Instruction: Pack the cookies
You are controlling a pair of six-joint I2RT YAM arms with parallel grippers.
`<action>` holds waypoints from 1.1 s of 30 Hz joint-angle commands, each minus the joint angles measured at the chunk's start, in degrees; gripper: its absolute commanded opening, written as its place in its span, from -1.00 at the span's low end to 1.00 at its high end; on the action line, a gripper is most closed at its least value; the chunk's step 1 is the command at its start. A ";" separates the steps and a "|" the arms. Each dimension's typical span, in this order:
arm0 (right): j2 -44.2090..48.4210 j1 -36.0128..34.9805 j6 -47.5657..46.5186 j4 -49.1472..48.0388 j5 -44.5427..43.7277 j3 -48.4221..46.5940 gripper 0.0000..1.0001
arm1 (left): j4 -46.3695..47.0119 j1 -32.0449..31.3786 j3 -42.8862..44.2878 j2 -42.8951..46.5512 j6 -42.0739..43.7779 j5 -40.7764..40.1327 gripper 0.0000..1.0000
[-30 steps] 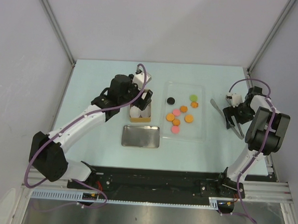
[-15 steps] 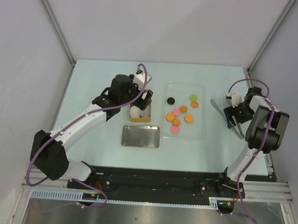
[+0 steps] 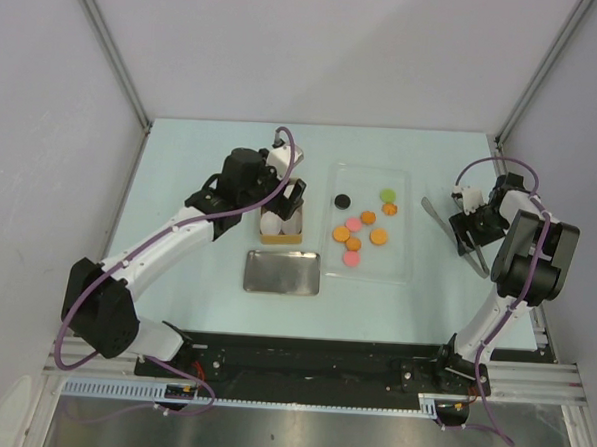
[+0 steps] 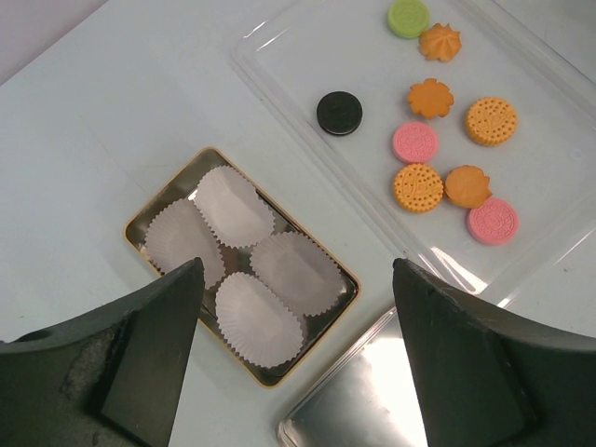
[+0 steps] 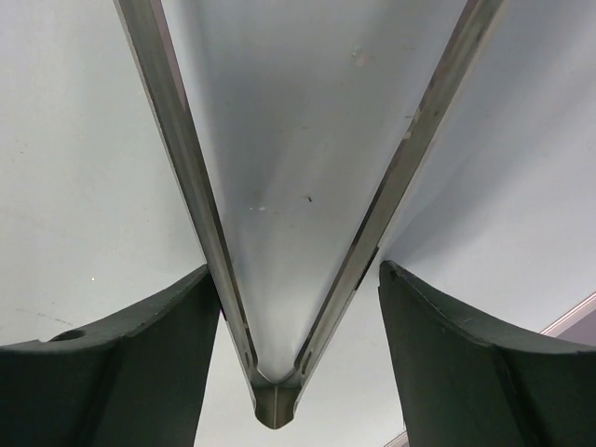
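Note:
Several cookies [image 3: 358, 233] lie on a clear plastic tray [image 3: 368, 270] at mid table: orange ones, two pink, a green one [image 4: 408, 17] and a black one [image 4: 339, 113]. My left gripper [image 3: 290, 209] hangs open above a small gold-rimmed box [image 4: 139, 222] lined with white paper cups [image 4: 264, 318]; nothing is between its fingers [image 4: 298, 264]. On the right, my right gripper [image 3: 466, 236] is low over metal tongs [image 3: 436, 214]. In the right wrist view the tongs' joined end [image 5: 277, 400] lies between the open fingers [image 5: 296, 268]; the left finger touches one arm, the right stands just clear.
A flat metal lid [image 3: 282, 272] lies in front of the box, left of the tray; its corner [image 4: 391, 391] shows under the left gripper. The enclosure's frame posts and walls close in the table at the back and the sides.
The right gripper's fingers have drawn closer together around the tongs. The left arm and the cookies have not moved.

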State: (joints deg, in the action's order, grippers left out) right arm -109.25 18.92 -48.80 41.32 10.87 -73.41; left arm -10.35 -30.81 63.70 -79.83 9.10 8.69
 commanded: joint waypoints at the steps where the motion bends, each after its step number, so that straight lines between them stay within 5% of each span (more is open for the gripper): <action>1: -2.98 0.07 -2.36 -0.98 -1.47 2.04 0.40 | 2.26 0.48 0.81 -0.24 0.13 1.42 0.74; 22: 3.86 -0.20 -0.60 -1.07 -1.64 3.97 -0.27 | 1.91 0.75 0.46 0.64 -0.75 1.33 0.74; 33: 13.10 -3.09 3.00 0.95 -4.28 2.92 -0.36 | 1.30 0.75 0.20 2.05 -1.37 1.95 0.73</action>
State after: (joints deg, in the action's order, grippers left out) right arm -100.75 17.19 -47.64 41.10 7.79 -69.19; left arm -10.37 -30.55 63.70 -79.94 8.60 9.28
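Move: The tongs lie flat and spread between the right hand's open fingers, their middle practically at the hand, tips pointing forward and left. Level with that hand to its left, the clear tray is centred about 27 cm away; in it the yellow biscuit is some 24 cm left and 1 cm back, the green cookie about 22 cm left and 10 cm ahead. From the left hand, the tongs lie roughly 46 cm to its right, level ahead, and 20 cm below. The right hand, still pointing down close to the table, steadily shuts its fingers on the spread tongs, from nearly three-quarters open to about a third, pressing the two legs together between the pads while it eases back a centimetre or so. Once the legs are squeezed it keeps its hold and rises quickly by about 3 cm at the end, barely tilting, with the tongs pinched between the pads. ##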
